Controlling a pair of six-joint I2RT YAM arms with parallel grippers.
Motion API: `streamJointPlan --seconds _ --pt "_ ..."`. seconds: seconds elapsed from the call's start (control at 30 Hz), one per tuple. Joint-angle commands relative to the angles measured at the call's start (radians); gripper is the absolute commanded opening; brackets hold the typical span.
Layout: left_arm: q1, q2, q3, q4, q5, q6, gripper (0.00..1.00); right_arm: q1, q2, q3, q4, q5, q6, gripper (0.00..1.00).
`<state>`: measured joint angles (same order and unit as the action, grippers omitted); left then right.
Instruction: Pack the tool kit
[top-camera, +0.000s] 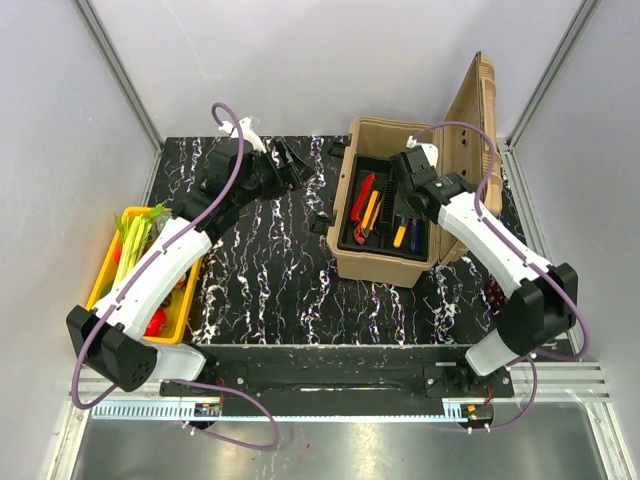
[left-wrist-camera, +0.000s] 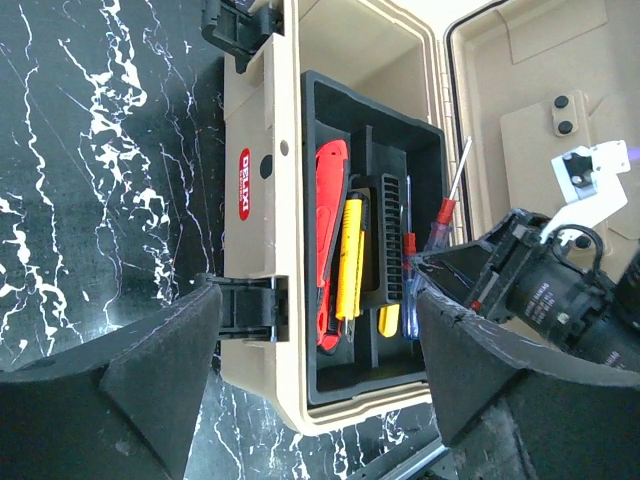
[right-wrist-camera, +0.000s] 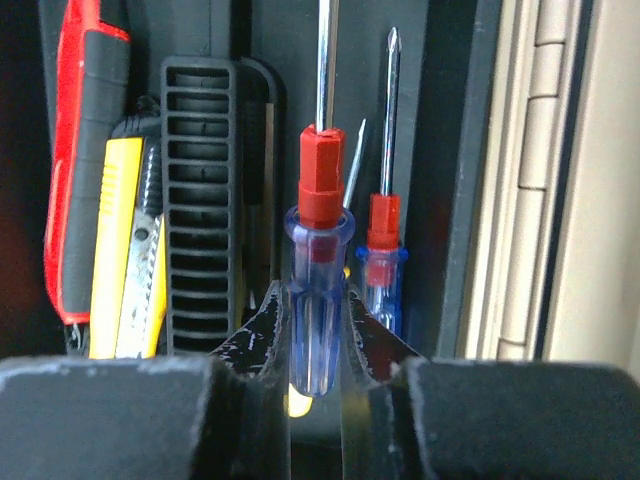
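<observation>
The tan toolbox (top-camera: 372, 262) stands open at centre right, its lid (top-camera: 478, 105) raised. In its black inner tray (left-wrist-camera: 372, 385) lie a red-handled tool (right-wrist-camera: 85, 150), a yellow knife (right-wrist-camera: 118, 250) and a blue-handled screwdriver (right-wrist-camera: 383, 255). My right gripper (right-wrist-camera: 315, 330) is shut on a second blue-handled screwdriver (right-wrist-camera: 318, 250) with a red collar, its shaft pointing away, just over the tray's right slot. My left gripper (top-camera: 292, 165) hovers open to the left of the box with nothing between its fingers (left-wrist-camera: 150, 385).
A yellow tray (top-camera: 103, 268) of vegetables sits at the left table edge beside the left arm. Two black latches (left-wrist-camera: 245, 305) stick out from the toolbox's left side. A ribbed black divider (right-wrist-camera: 200, 200) stands in the tray's middle. Grey walls enclose the black marbled table (top-camera: 270, 290).
</observation>
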<state>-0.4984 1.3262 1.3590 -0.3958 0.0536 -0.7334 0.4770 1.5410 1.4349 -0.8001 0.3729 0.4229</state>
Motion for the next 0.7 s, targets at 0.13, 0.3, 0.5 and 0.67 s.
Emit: streamJointPlan --seconds 0.13,0.3,0.5,0.67 --pt "0.012 0.005 0.023 0.002 0.009 0.014 0.82 -0.017 0.065 0.012 0.091 -0.017 -0.012 0.16" --pt "0.012 0.005 0.022 -0.002 0.006 0.015 0.82 -0.017 0.044 0.001 0.101 -0.014 0.007 0.48" --pt "0.015 0.011 0.009 -0.014 -0.009 0.023 0.82 -0.017 -0.041 0.059 0.069 -0.005 0.002 0.61" --pt "0.021 0.024 -0.014 -0.029 -0.028 0.019 0.82 -0.017 -0.117 0.185 0.052 -0.109 -0.041 0.63"
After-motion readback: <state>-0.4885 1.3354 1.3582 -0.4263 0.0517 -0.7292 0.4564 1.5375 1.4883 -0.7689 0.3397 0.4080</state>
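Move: Under the right hand, which already holds the clear-blue screwdriver by its handle, lies the bay it goes into, the tray's right-hand one: its laying spot is about 6 cm below, 1 cm ahead and 2 cm right. The other blue screwdriver lies level and 4 cm right, the yellow handle 4 cm back and straight in line sideways, the black ridged tool level and 5 cm left, all some 6 cm down. From the left hand that spot is roughly 28 cm right, level, and 18 cm lower. Lowering the held screwdriver about 2 cm farther into the tray's right-hand bay while easing some 1.5 cm forward, shaft pointing away from the base, the right hand halts and opens its fingers to a bit over half, letting go of the handle. It then lifts nearly straight up by about 4.5 cm, faster at the end, fingers staying open and tipping up slightly. ##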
